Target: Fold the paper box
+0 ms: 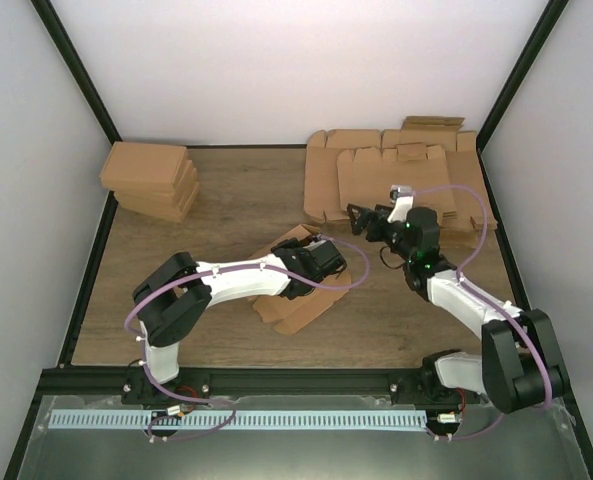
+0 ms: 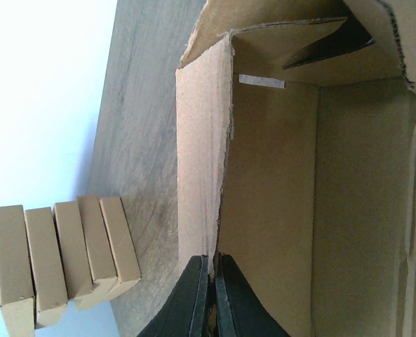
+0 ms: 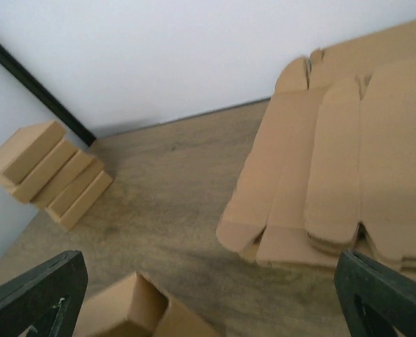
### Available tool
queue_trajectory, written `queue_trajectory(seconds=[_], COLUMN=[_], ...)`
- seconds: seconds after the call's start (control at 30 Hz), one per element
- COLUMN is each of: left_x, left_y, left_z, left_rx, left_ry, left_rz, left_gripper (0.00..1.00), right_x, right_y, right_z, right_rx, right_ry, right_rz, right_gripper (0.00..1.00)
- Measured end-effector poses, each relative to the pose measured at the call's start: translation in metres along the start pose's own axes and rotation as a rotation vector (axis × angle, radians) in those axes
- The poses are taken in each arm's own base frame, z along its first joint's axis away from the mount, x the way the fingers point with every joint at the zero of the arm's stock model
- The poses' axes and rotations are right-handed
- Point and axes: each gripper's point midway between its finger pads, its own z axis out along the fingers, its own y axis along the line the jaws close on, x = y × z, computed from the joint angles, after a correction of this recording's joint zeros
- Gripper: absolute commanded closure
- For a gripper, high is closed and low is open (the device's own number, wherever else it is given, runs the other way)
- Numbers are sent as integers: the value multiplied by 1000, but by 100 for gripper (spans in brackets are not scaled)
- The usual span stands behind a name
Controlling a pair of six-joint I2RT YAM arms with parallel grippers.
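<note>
The paper box (image 1: 294, 306) lies partly folded at the middle of the table, its side walls raised. In the left wrist view its brown inside (image 2: 278, 175) fills the right half of the frame, with an upright wall running toward the camera. My left gripper (image 2: 211, 263) is shut on the near end of that wall, one finger on each face. From above, the left gripper (image 1: 321, 256) sits over the box's far end. My right gripper (image 1: 361, 218) hovers open to the right of the box and holds nothing. A corner of the box (image 3: 134, 312) shows low between the spread fingers of the right gripper (image 3: 208, 267).
A stack of folded shallow boxes (image 1: 151, 180) stands at the back left, also seen as boxes (image 2: 60, 260) and boxes (image 3: 50, 172). Overlapping flat cardboard sheets (image 1: 396, 180) lie at the back right, close to my right gripper; their rounded flaps (image 3: 334, 182) fill the right half of the right wrist view. Black frame rails border the table.
</note>
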Motion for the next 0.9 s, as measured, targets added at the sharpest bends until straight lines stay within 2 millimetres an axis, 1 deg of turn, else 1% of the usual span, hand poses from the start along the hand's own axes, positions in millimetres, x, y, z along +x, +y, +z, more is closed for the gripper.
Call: queue_trajectory(seconds=[0.07,0.2,0.27,0.33,0.57,0.63,0.7,0.9], left_x=[0,0,0,0,-1,-1,0,-1], left_y=[0,0,0,0,-1,-1,-1,-1], left_z=[0,-1,-1,-1,-2,-2,-2,-2], left_rx=[0,0,0,0,0,0,-1,-3], left_ry=[0,-1,-1,-2,-3,-3,-3,-3], left_rz=[1,1,1,1,3,4,4,5], left_gripper=[96,96,96,96,96,96,96,96], right_x=[16,61,79,91,108,112,117,133], right_y=[-5,-17,-20,-20,-2,1,0,-7], right_z=[-2,4,8,10,20,24,28,40], right_rx=[-32,-69,-94,-118,-221,-235,-240,-235], right_ry=[16,99,128,143,144,149,153,189], right_rz=[9,43,53,53,-58,-85,-99,-111], right_gripper=[3,8,11,16,36,41,43,45])
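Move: Below and to the left of the raised, empty right hand stands the half-folded box's right end flap, about 8 cm left, 3 cm back and 15 cm down. The box's body is centred roughly 11 cm left and 7 cm back of this hand, and the flat cardboard stack about 15 cm ahead and 11 cm right. From the left hand, already pinching the box's wall, that flap lies some 7 cm right, 2 cm back and 5 cm down. Dropping some 13 cm towards the box's right end, the right hand drifts a little back at first, then swings about 5 cm left. It turns counter-clockwise by nearly 20 degrees while the fingers narrow from wide open to about half, ending close to the flap, with contact not clear. The left hand holds still, keeping its pinch on the box wall. ##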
